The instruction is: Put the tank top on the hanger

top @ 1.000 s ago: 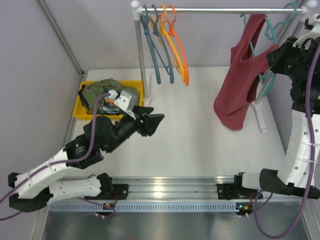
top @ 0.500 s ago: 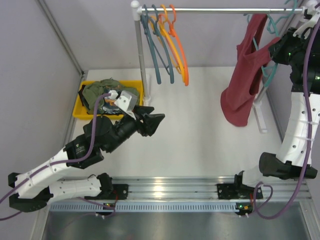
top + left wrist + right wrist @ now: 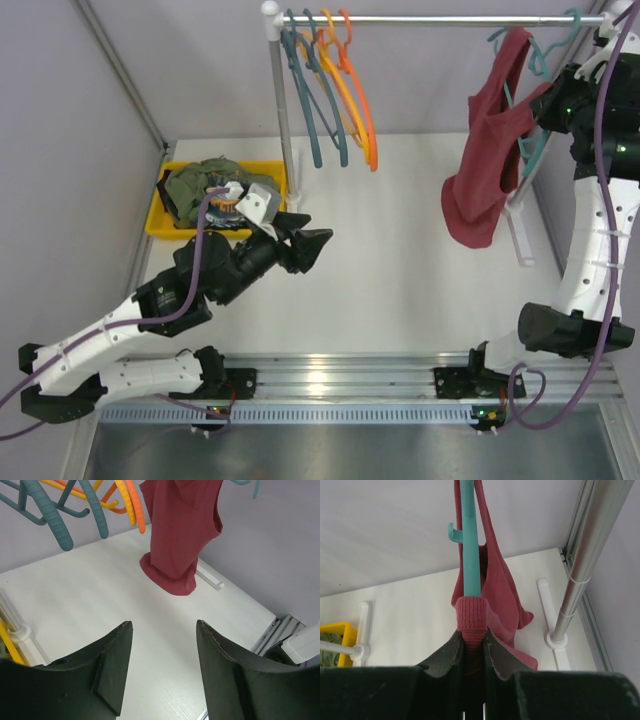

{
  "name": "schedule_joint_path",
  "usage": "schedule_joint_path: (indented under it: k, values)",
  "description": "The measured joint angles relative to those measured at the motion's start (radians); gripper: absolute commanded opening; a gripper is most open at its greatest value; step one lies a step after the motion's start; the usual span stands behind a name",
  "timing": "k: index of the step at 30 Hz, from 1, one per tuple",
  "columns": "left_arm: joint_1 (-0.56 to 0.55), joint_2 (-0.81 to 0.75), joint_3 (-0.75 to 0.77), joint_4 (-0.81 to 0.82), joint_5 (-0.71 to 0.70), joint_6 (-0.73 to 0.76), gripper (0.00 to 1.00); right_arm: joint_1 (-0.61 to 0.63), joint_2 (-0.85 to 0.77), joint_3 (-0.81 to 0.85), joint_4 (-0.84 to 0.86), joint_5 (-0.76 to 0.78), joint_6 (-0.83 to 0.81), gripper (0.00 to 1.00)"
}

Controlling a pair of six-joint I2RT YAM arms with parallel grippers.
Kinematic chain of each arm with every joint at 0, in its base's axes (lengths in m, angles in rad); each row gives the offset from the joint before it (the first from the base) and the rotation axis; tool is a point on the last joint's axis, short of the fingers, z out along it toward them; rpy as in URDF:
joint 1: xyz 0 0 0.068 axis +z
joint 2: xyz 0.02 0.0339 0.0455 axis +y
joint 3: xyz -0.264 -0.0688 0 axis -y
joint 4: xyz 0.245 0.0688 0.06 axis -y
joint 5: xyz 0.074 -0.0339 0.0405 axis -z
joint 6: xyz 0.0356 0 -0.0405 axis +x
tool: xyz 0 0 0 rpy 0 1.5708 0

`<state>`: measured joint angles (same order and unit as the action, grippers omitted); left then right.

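Note:
The maroon tank top (image 3: 483, 175) hangs at the right end of the rack, draped over the teal hanger (image 3: 530, 152). My right gripper (image 3: 547, 104) is shut on its ribbed shoulder strap (image 3: 471, 614), pinched where it wraps the teal hanger's arm (image 3: 471, 555) just above my jaws (image 3: 471, 636). The hanger's hook sits up by the rack rod (image 3: 440, 19). My left gripper (image 3: 318, 245) hovers open and empty over the table's left-middle, apart from the garment. In the left wrist view the tank top (image 3: 180, 535) hangs ahead of the open left gripper (image 3: 164, 626).
A yellow bin (image 3: 158, 224) at the left holds an olive-green garment (image 3: 205, 180). Slate-blue hangers (image 3: 305, 90), a yellow hanger (image 3: 345, 90) and an orange one (image 3: 365, 100) hang by the rack's left post (image 3: 283, 110). The rack's right foot (image 3: 520, 238) lies to the right of the tank top.
My right arm has lowered the tank top and hanger and swung them slightly. The left arm has shifted only a little.

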<state>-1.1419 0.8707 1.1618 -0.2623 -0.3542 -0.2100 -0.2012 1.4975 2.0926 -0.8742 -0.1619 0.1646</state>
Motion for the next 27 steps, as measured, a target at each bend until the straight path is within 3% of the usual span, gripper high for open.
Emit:
schedule_joint_path:
  k: [4,9,17,27]
  values:
    - [0.0,0.005,-0.007,0.003,0.002,0.0,0.59,0.0,-0.014,-0.038,0.04,0.003,0.0,0.07]
    - [0.0,0.012,-0.008,0.007,0.003,0.0,0.59,0.0,-0.037,-0.057,0.049,0.009,0.002,0.31]
    - [0.0,0.016,-0.008,0.008,0.003,0.0,0.59,0.0,-0.062,-0.056,0.05,0.034,0.005,0.55]
    - [0.0,0.016,-0.008,0.008,0.006,0.0,0.59,0.0,-0.129,-0.055,0.007,0.053,0.026,0.65]
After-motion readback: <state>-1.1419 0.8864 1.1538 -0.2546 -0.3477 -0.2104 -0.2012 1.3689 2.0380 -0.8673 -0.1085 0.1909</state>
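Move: The right hand's closed fingers already hold the near shoulder of the teal hanger with the tank top's strap. The rail, where the hook sits, lies roughly 11 cm ahead, 13 cm above; the rack's right post is about 11 cm ahead, 9 cm to the right. The tank top's middle hangs some 8 cm ahead, 3 cm left, 18 cm below. From the left hand, that hook spot is about 33 cm ahead, 42 cm right and 18 cm up. The right fingers let go of the hanger's near shoulder and the strap on it, opening from nearly shut to over half wide after a brief pause in place. As they part, the hand draws straight back away from the rail, about 4 cm, rising some 2.5 cm, its fingertips tilting up slightly. ##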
